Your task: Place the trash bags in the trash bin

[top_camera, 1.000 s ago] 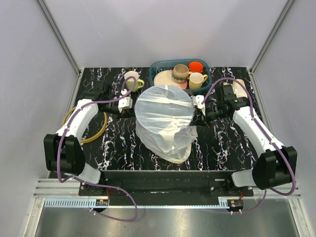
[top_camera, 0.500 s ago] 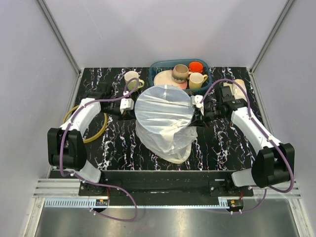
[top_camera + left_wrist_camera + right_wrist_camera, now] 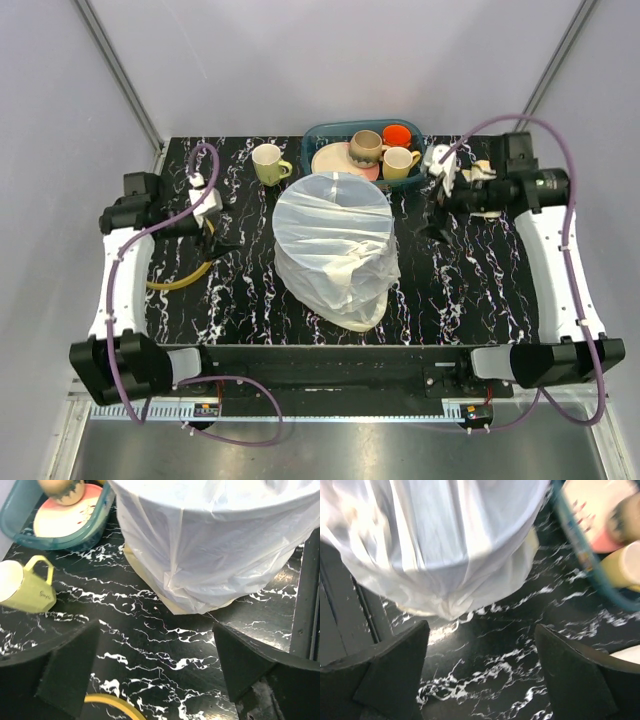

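A large translucent cream-white trash bag (image 3: 335,245) is stretched over a tall round shape in the middle of the table, its film hanging down to the tabletop. The trash bin is hidden under that film. The same trash bag (image 3: 215,540) fills the top of the left wrist view, and the trash bag (image 3: 435,545) shows likewise in the right wrist view. My left gripper (image 3: 225,240) (image 3: 155,645) stands open to the left of the sack, apart from it. My right gripper (image 3: 434,222) (image 3: 481,645) stands open at the back right, also clear of it. Nothing lies between either pair of fingers.
A teal oval basket (image 3: 315,133) (image 3: 75,537) at the back holds a cream plate and several mugs. A yellow-green mug (image 3: 268,163) (image 3: 22,587) stands to its left. A yellow ring (image 3: 180,278) (image 3: 110,702) lies on the table under the left arm.
Both grippers were shut at the sack's rim, one on each side. They have opened, let go and drawn back outward. The sack stays over the round shape.
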### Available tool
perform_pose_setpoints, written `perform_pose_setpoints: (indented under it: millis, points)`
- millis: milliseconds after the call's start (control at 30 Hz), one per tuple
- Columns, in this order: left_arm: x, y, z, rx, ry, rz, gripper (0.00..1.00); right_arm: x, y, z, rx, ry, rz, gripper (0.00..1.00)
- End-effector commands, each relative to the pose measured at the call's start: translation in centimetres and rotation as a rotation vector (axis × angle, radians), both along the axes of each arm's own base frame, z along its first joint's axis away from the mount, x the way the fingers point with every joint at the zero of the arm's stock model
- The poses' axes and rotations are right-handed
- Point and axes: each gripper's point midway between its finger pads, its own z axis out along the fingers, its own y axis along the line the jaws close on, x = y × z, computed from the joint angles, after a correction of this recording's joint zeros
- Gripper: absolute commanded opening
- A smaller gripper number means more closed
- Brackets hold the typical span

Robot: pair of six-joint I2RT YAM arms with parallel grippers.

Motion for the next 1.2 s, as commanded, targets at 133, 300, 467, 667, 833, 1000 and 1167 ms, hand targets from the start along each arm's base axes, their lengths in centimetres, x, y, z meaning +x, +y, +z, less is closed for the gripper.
perform_pose_setpoints:
  millis: [133, 300, 467, 667, 833, 1000, 1167]
  points:
    - [0.2, 0.8, 6.4, -0.214, 0.038, 0.291, 0.99, -1.4, 9.0, 8.6, 0.053, 0.039, 0.042, 0.75]
    - [0.7, 1.3, 7.1, -0.320, 0.039, 0.440, 0.99, -0.5, 14.7, 7.8, 0.001, 0.020, 0.110, 0.51]
    - [0.1, 1.2, 6.9, -0.354, 0.094, 0.469, 0.99, 0.3, 18.9, 3.8, -0.040, 0.092, 0.138, 0.28]
    - [-0.2, 1.6, 6.3, -0.320, 0.083, 0.495, 0.99, 0.8, 20.2, -4.2, -0.139, 0.137, 0.170, 0.02]
    - [-0.4, 1.7, 5.9, -0.312, 0.072, 0.503, 0.99, 1.8, 20.0, -9.6, -0.220, 0.159, 0.172, 0.00]
    - [-0.2, 1.9, 5.8, -0.307, 0.071, 0.518, 0.99, 1.6, 19.5, -14.9, -0.295, 0.216, 0.196, 0.00]
    - [-0.1, 1.9, 6.1, -0.307, 0.062, 0.518, 0.99, 1.4, 19.0, -18.8, -0.355, 0.260, 0.218, 0.00]
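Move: The bin mouth, with the trash bag stretched over it, has its middle about 19 cm to the right hand's left, 2 cm ahead and 9 cm below. From that hand, the teal tray of cups lies some 28 cm ahead and 8 cm left, and the green mug about 25 cm ahead and 34 cm left, both roughly 26 cm below. From the left hand, the bin mouth is about 20 cm right, 3 cm ahead and 6 cm below. The right hand arcs up some 10 cm and left about 20 cm over the bag-covered bin, shutting its wide-open fingers on the way, then drives down over 25 cm through the mouth, fingers tipping more steeply down, so that the closed tips press the bag's middle into the bin. The left hand, already off the rim and still open, lifts about 5 cm clear and swings its fingers roughly 30 degrees counter-clockwise. ##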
